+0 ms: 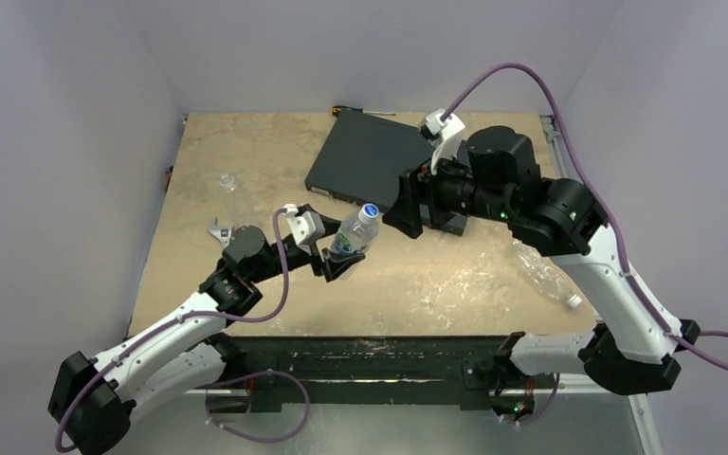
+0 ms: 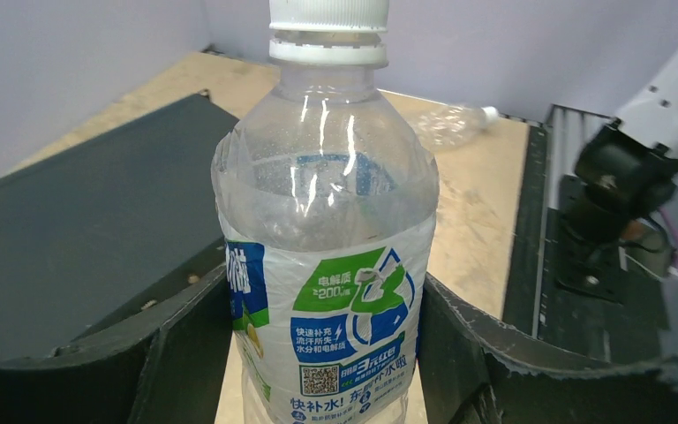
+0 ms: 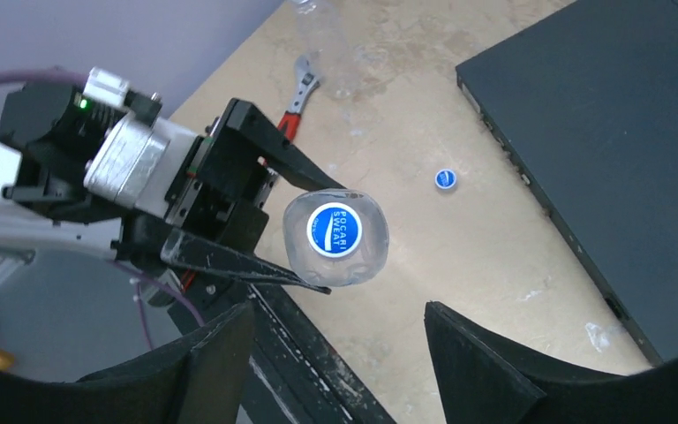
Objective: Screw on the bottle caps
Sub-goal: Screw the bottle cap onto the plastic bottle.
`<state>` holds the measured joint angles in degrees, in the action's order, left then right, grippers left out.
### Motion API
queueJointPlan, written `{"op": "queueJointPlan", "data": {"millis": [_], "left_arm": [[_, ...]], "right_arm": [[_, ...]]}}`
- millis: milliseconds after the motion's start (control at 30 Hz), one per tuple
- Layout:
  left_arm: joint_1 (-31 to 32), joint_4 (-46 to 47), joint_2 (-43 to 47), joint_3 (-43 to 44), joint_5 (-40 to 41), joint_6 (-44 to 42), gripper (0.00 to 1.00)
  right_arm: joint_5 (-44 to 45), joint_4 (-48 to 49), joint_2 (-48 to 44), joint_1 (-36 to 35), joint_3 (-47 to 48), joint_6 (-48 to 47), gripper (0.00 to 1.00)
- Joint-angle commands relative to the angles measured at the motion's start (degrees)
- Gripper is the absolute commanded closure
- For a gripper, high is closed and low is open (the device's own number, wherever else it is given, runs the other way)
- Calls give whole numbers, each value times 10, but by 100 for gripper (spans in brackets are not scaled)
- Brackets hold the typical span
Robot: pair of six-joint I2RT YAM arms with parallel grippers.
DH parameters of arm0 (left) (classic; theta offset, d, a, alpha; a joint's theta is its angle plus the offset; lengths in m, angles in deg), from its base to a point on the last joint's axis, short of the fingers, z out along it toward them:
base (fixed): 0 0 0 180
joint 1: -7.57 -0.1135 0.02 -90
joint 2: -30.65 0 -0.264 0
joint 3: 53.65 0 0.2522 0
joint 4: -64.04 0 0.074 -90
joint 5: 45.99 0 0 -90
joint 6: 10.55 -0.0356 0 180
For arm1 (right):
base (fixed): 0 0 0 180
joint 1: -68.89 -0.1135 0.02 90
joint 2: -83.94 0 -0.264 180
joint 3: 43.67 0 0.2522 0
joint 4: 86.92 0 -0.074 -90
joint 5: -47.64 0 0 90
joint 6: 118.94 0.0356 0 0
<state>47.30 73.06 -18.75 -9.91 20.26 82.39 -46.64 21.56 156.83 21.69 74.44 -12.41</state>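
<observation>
My left gripper point(image 1: 338, 256) is shut on a clear labelled bottle point(image 1: 354, 234), held tilted above the table; its fingers point(image 2: 185, 344) press both sides of the label point(image 2: 335, 309). A white cap with a blue centre point(image 1: 370, 210) sits on the bottle's neck point(image 3: 334, 230). My right gripper point(image 1: 396, 210) hangs just right of that cap, open, with nothing between its fingers point(image 3: 468, 353); the cap lies beyond its tips. One loose blue cap point(image 3: 445, 179) rests on the table near the black box. Another clear bottle point(image 1: 542, 275) lies on its side at the right.
A flat black box point(image 1: 370, 156) lies at the back centre, a screwdriver point(image 1: 360, 111) behind it. A red-handled wrench point(image 3: 298, 87) lies at the left near a clear bottle point(image 1: 232, 190). The black rail point(image 1: 370, 355) runs along the near edge.
</observation>
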Motion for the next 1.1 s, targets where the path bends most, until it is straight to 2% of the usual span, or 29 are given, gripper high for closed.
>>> {"op": "queueJointPlan", "data": {"millis": [0,100,267,600,867,1067], "left_arm": [[-25,-6,11,22,-177,73,100],[-28,-5,14,21,-230,97,100],[-29,-6,12,19,-275,117,100],[-30,-11,7,18,-286,114,100],[-34,-10,5,20,-285,110,100],[-36,-21,5,24,-254,94,100]], "right_arm": [[-98,16,-8,-3,-33,-111,29],[-120,4,-6,-17,-41,-134,31],[-135,-3,1,-36,-49,-149,32],[-142,-5,20,-45,-46,-148,47],[-151,-10,36,-54,-39,-146,52],[-131,-13,41,-57,-33,-131,80]]}}
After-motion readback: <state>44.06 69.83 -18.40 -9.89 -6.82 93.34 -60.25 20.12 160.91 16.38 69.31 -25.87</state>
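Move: The cap sits on the held bottle's neck, about 6 cm left of the right gripper, 3 cm ahead and 4 cm below it. From the left gripper, which still grips the bottle, that cap is roughly 10 cm above, 4 cm right and 2 cm ahead. From the right hand, a loose cap lies on the table about 16 cm ahead, 14 cm left and 39 cm below; the black case's middle is some 32 cm straight ahead and 38 cm down. Keep the left grip on the bottle and draw it back about 7 cm towards the base, turning the wrist clockwise. Bring the open right gripper down, back and left to the cap, some 8 cm in all, turning it roughly 25 degrees counter-clockwise, then close its fingers around the cap's sides and pinch it. ##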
